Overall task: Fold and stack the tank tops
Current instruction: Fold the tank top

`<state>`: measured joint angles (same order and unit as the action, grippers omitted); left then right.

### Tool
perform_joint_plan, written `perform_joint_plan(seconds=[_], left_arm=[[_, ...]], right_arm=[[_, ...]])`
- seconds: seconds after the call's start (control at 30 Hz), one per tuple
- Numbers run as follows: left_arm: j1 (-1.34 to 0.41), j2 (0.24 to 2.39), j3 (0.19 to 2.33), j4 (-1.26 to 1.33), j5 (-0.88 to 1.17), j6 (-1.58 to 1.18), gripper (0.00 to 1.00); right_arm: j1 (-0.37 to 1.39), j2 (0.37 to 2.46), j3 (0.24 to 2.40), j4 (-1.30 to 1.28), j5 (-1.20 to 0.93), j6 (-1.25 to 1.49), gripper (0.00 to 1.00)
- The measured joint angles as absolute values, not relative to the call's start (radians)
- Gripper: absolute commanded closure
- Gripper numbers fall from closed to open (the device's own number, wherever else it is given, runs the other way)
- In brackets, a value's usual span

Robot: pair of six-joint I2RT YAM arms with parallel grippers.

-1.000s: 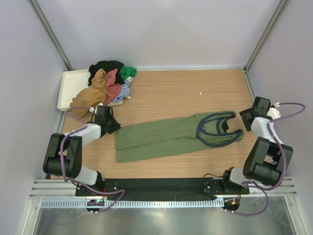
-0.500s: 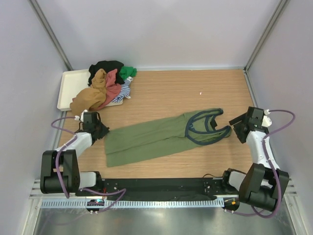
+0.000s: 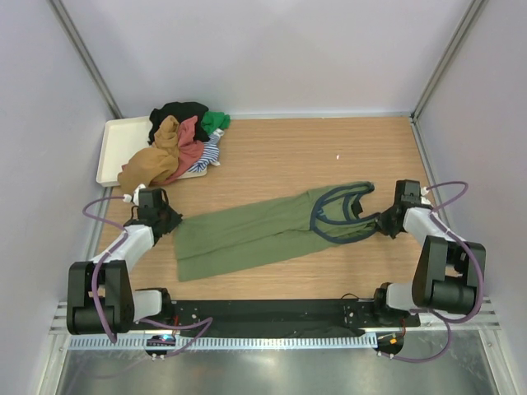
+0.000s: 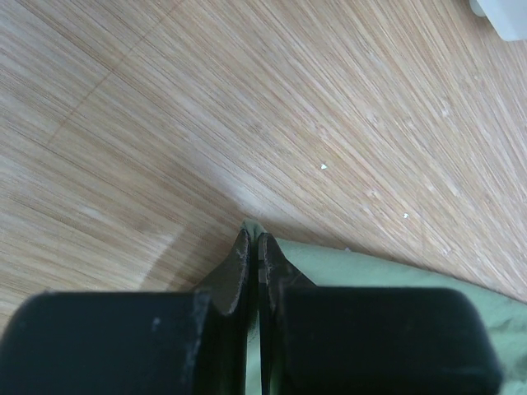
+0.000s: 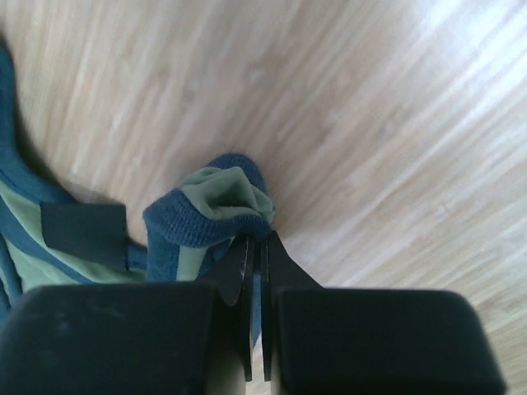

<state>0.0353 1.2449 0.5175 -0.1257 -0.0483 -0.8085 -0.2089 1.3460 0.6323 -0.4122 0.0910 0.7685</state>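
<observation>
An olive green tank top (image 3: 255, 230) with navy trim lies stretched lengthwise across the wooden table. My left gripper (image 3: 169, 220) is shut on its hem corner (image 4: 251, 226) at the left end, low over the wood. My right gripper (image 3: 385, 222) is shut on a navy-trimmed shoulder strap (image 5: 218, 202) at the right end. The strap bunches just ahead of my right fingers (image 5: 284, 267). Other tank tops in mustard brown, red, black, green and striped cloth lie heaped (image 3: 177, 144) at the back left.
A cream tray (image 3: 111, 148) sits at the back left under part of the heap. Grey walls and metal posts enclose the table on three sides. Bare wood (image 3: 329, 148) lies behind the green top.
Both grippers have dragged the green top leftward and toward the near edge. The right gripper has come in to the left, so the strap end now bunches.
</observation>
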Motion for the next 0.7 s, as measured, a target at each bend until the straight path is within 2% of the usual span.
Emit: perform_joint_plan(seconds=[0.4, 0.6, 0.7], left_arm=[[0.036, 1.259, 0.517, -0.125, -0.047, -0.808, 1.0], [0.036, 1.271, 0.512, -0.117, -0.029, -0.809, 1.0], [0.036, 1.277, 0.5, -0.104, -0.007, -0.812, 1.0]], right_arm=[[-0.219, 1.597, 0.952, -0.452, 0.103, 0.766, 0.99], [-0.252, 1.628, 0.972, -0.455, 0.096, 0.774, 0.99], [-0.26, 1.706, 1.032, -0.468, 0.084, 0.782, 0.99]])
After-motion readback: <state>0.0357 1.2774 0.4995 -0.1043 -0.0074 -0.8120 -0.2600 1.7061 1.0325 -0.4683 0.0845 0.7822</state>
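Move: The right fingers already pinch the near strap end of the folded tank top. The far strap loop lies some 11 cm ahead and 4 cm left of them, and the black patch about 6 cm ahead and 7 cm left. From the left hand, which grips the far hem corner, that near strap end lies roughly 58 cm right and 3 cm back; the near hem corner is about 18 cm back, level sideways. Keeping its pinch on the near strap end, the right hand drags the strap side of the tank top about 9 cm forward over open table and some 3 to 4 cm to the right, lifting a couple of centimetres on the way and sinking again at the end. The left hand keeps the far hem corner shut in its fingers, nearly still, easing down about 1 cm. ##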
